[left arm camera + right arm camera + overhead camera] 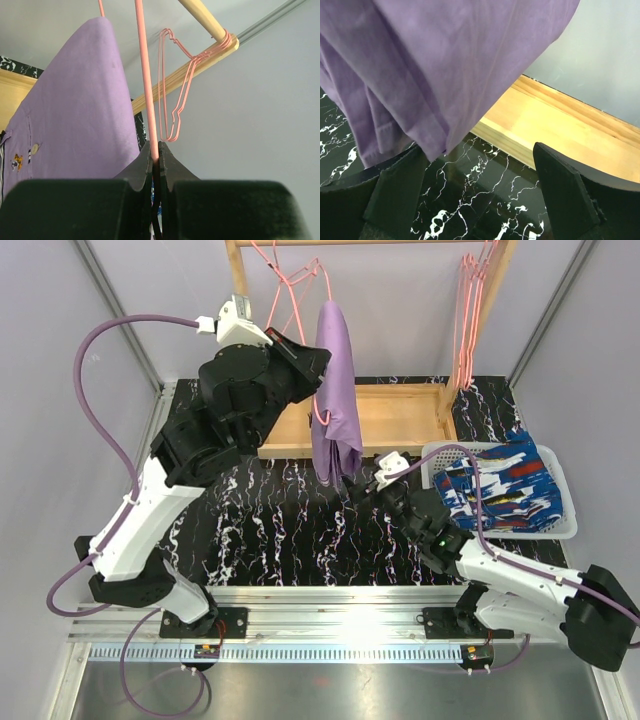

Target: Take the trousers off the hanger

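Observation:
The lilac trousers hang over a pink wire hanger on the wooden rail. My left gripper is up beside them, shut on the hanger's wire; the lilac trousers hang just right of its fingers. My right gripper stands open at the trousers' lower end. In the right wrist view the lilac cloth hangs above and towards the left finger, with only table between the jaws. The dark blue patterned trousers lie in a white basket.
The wooden rack's base tray sits behind the hanging trousers, and its edge shows just beyond my right fingers. Spare pink hangers hang at the rail's right end. The table top is black marble.

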Robot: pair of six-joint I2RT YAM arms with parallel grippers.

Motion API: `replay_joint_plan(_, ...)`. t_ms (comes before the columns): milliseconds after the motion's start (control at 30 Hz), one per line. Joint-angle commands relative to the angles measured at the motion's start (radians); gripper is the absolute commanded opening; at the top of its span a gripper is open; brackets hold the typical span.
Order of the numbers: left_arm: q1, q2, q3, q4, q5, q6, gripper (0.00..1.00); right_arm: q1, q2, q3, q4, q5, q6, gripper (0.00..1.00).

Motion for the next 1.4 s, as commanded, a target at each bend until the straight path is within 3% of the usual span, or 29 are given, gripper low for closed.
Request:
replay_joint_plan(0,0.005,-0.061,0.063,0.162,-0.003,-0.035,0.0,0.012,0.018,0.001,0.127,-0.017,0.006,0.94)
replay_joint_plan(167,0.006,-0.061,0.048,0.171,-0.006,-0.059,0.0,0.033,0.033,-0.016,0.193,0.007,-0.01,0.99)
replay_joint_plan(567,0.006,-0.079,-0.029,0.202,0.011,-0.116,0.0,0.067,0.102,0.047,0.373,0.168,-0.155,0.99)
replay_joint_plan(1167,0.006,-0.111,-0.122,0.2,0.003,-0.164,0.0,0.065,0.153,0.236,0.462,0.104,-0.362,0.98)
replay_joint_plan(1367,0.006,-0.105,-0.116,0.18,-0.012,-0.142,0.0,0.073,0.149,0.296,0.422,0.056,-0.389,0.97)
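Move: The purple trousers hang on the pink hanger still pinched by the left gripper. Their middle is about 6 cm left of the right gripper, 5 cm ahead and 14 cm above it, with the hem near its fingers; from the left gripper it is roughly 5 cm ahead, 3 cm right and 15 cm below. From the right gripper, the white basket is some 29 cm right, level forward and 23 cm below; the wooden tray is 15 cm ahead, 2 cm left and as low as the basket. Lift the right gripper about 14 cm from the hem along the right side of the purple trousers, easing only slightly forward, and tip its fingers up some 25 degrees. Keep those fingers wide open, and stop with the cloth reaching in between them. Hold the hanger pinched in the left gripper, letting it sink a little under 3 cm late on. ##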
